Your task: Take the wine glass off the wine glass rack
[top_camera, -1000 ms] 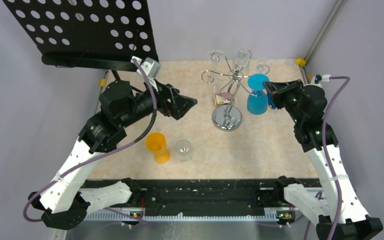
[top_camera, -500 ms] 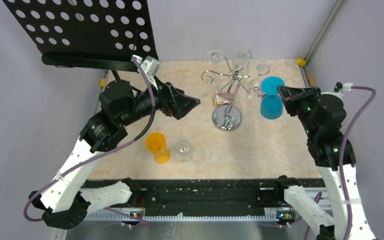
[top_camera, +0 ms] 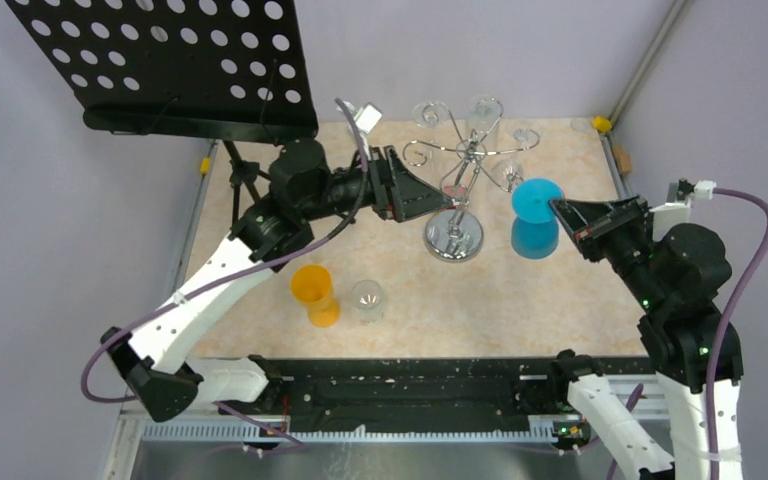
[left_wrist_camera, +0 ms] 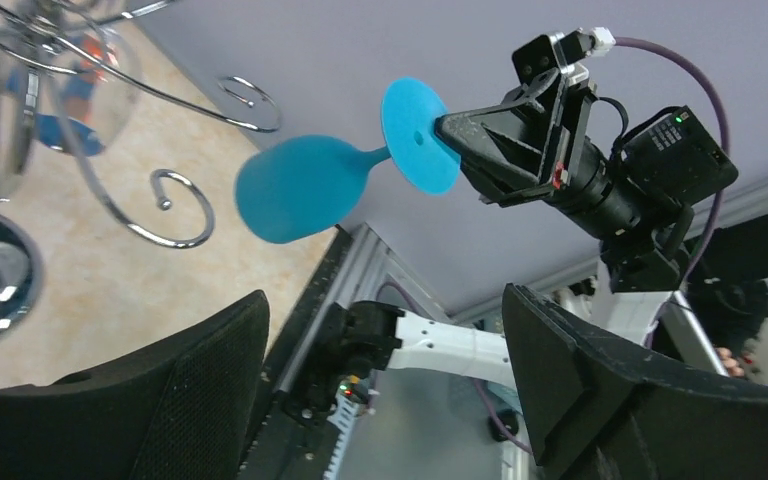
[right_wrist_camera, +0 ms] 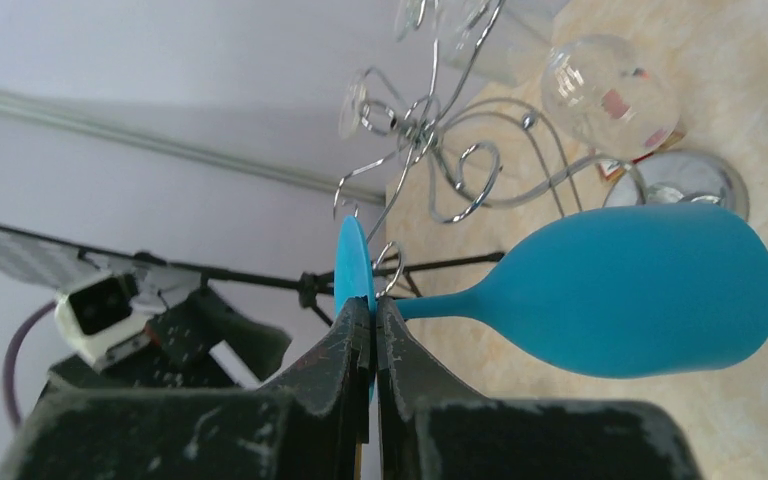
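Note:
The blue wine glass point(top_camera: 534, 238) hangs bowl-down in the air to the right of the wine glass rack point(top_camera: 454, 238), clear of its curled arms. My right gripper point(top_camera: 558, 208) is shut on the rim of the glass's round foot; the right wrist view shows the jaws point(right_wrist_camera: 372, 303) pinching the foot edge-on, with the bowl point(right_wrist_camera: 640, 290) to the right. My left gripper point(top_camera: 440, 203) stands open and empty close to the left side of the rack's post. From the left wrist the blue glass point(left_wrist_camera: 310, 185) shows beyond my open left gripper point(left_wrist_camera: 385, 300).
Clear glasses point(top_camera: 484, 107) still hang on the rack's arms. An orange glass point(top_camera: 315, 293) and a clear glass point(top_camera: 367, 298) stand on the table at front left. A black perforated music stand point(top_camera: 160, 60) looms at the back left. A small box point(top_camera: 447, 192) lies behind the rack.
The right gripper carried the blue glass right and nearer, away from the rack's arms. The left arm swung right, bringing its open gripper up to the rack's post.

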Available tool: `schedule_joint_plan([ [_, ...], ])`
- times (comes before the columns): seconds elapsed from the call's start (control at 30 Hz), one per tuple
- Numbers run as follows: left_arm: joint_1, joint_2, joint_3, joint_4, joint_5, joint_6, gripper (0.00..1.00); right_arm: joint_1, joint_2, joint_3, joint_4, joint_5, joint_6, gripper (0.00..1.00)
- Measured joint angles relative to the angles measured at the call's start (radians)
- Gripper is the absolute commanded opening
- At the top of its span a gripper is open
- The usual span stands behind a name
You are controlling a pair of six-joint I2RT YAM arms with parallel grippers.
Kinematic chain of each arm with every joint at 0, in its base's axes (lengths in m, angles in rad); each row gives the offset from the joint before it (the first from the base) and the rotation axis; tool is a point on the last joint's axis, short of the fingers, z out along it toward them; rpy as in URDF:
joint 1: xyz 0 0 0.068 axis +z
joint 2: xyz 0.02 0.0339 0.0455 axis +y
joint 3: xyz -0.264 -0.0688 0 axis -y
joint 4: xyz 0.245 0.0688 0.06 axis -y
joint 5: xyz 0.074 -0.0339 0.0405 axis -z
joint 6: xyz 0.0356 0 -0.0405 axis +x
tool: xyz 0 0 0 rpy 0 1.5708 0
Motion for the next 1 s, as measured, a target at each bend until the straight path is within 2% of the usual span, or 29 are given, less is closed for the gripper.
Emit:
schedule_joint_plan([
  [0.2, -0.051, 0.132, 0.000, 0.079, 0.056, -0.153, 0.80, 0.000, -0.005, -0.029, 0.018, -0.183, -0.029, 0.00],
  [0.4, -0.106, 0.225, 0.000, 0.121, 0.103, -0.253, 0.68, 0.000, -0.005, -0.065, 0.044, -0.288, -0.051, 0.00],
  [0.63, -0.119, 0.239, 0.001, 0.177, 0.134, -0.334, 0.53, 0.000, 0.014, -0.102, 0.081, -0.378, -0.060, 0.00],
  [0.87, -0.119, 0.252, 0.005, 0.211, 0.155, -0.390, 0.46, 0.000, 0.024, -0.138, 0.132, -0.431, -0.060, 0.00],
  [1.0, -0.119, 0.265, 0.005, 0.210, 0.156, -0.414, 0.30, 0.000, 0.026, -0.159, 0.161, -0.455, -0.058, 0.00],
])
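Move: The blue wine glass hangs bowl-down from the shut right fingers. Its foot is about 16 cm to the left gripper's right, level fore and aft and some 3 cm lower. From the left gripper, the rack's hub is roughly 12 cm ahead, 5 cm right and 8 cm below; its right-front hook is about 7 cm ahead, 11 cm right and 8 cm below. The left gripper is about 18 cm to the right hand's left, level fore and aft and 3 cm higher. Bring the left gripper about 8 cm right and some 4 cm down towards the blue glass's foot, rolling it roughly 25 degrees and narrowing the wide-open fingers to about half around the foot's edge. Meanwhile keep the right fingers shut on the foot and carry the glass about 7 cm left and 3 cm down to meet it, turning the hand some 25 degrees counter-clockwise. ##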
